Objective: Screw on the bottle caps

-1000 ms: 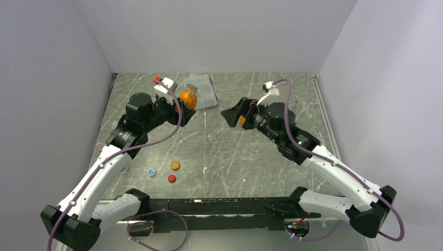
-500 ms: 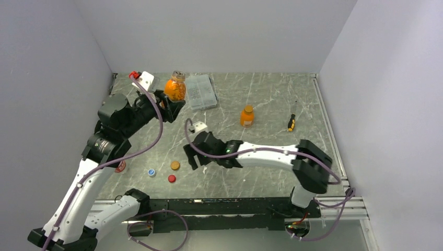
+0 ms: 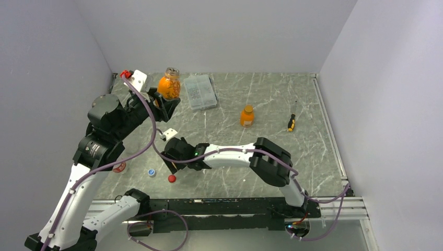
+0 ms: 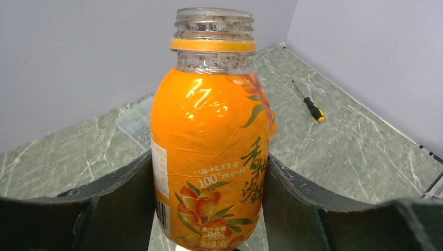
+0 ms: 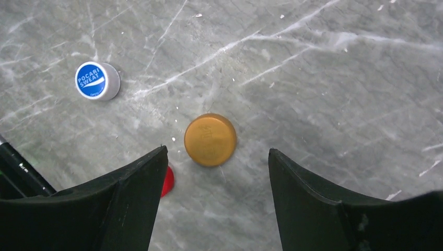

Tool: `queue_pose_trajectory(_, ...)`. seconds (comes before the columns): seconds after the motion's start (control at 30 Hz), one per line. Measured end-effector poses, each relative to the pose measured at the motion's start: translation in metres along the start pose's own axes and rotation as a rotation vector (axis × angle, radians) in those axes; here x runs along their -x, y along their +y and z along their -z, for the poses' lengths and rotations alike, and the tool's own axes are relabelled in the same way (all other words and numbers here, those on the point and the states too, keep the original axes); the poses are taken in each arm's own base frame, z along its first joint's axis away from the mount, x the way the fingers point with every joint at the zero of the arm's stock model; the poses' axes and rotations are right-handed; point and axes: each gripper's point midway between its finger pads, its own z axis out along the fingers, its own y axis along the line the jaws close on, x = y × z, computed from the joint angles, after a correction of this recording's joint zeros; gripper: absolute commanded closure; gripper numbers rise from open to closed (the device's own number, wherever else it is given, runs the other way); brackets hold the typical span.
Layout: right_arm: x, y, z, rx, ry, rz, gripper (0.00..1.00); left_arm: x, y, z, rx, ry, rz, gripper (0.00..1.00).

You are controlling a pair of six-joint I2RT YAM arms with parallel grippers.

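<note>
My left gripper [image 4: 208, 175] is shut on an orange bottle [image 4: 209, 130]. It holds the bottle upright above the table's back left [image 3: 168, 84], and the threaded neck is bare. My right gripper [image 5: 217, 152] hangs open low over the table, with an orange cap [image 5: 210, 139] lying flat just beyond its fingertips. In the top view the gripper [image 3: 175, 161] hides this cap. A blue-and-white cap [image 5: 97, 80] lies further left. A red cap [image 5: 167, 181] peeks from behind the left finger. A second orange bottle [image 3: 247, 115], with an orange cap on, stands mid-table.
A flat clear compartment box [image 3: 201, 92] lies at the back. A screwdriver [image 3: 291, 123] with a yellow-and-black handle lies at the right. A small object with red on it [image 3: 119, 167] sits beside the left arm. The blue-and-white cap [image 3: 151, 171] and red cap [image 3: 172, 178] sit near the front rail.
My right arm swung from the back right down to the caps at the front left, and its jaws narrowed. The capped bottle now stands on the table. My left arm raised its bottle up and leftward.
</note>
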Motion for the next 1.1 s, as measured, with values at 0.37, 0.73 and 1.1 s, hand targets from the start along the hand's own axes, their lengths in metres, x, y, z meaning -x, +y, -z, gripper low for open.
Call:
queue_pose_trajectory(0.37,-0.012,0.002,-0.024,-0.046,0.064,0.062,0.37,-0.001,0.002,-0.001,0.009,0.004,0.000,0.52)
queue_pose_trajectory(0.73,-0.017,0.002,-0.028,-0.078,0.079,0.095,0.47,-0.002,0.002,-0.002,0.009,0.008,0.001,0.53)
queue_pose_trajectory(1.1,-0.018,-0.003,-0.027,-0.092,0.074,0.089,0.72,-0.013,0.003,-0.009,0.008,0.036,0.007,0.53)
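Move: Under the right hand lies the brown cap, level with it fore-and-aft, about 1 cm to its left and 4 cm below. The red cap is roughly 6 cm back and 2 cm left of the right hand; the blue cap about 3 cm back and 11 cm left, both at the same depth as the brown one. From the left hand, which holds the orange bottle upright and uncapped, the brown cap lies some 6 cm back, 4 cm left and 41 cm down. Sinking about 3 cm onto the brown cap with a slight drift left, the right hand tips its fingers roughly 10 degrees steeper, then stays low while they go on closing until both tips pinch the cap by its sides. The left hand keeps its hold on the bottle, nearly still, dipping about 1 cm at the end. ##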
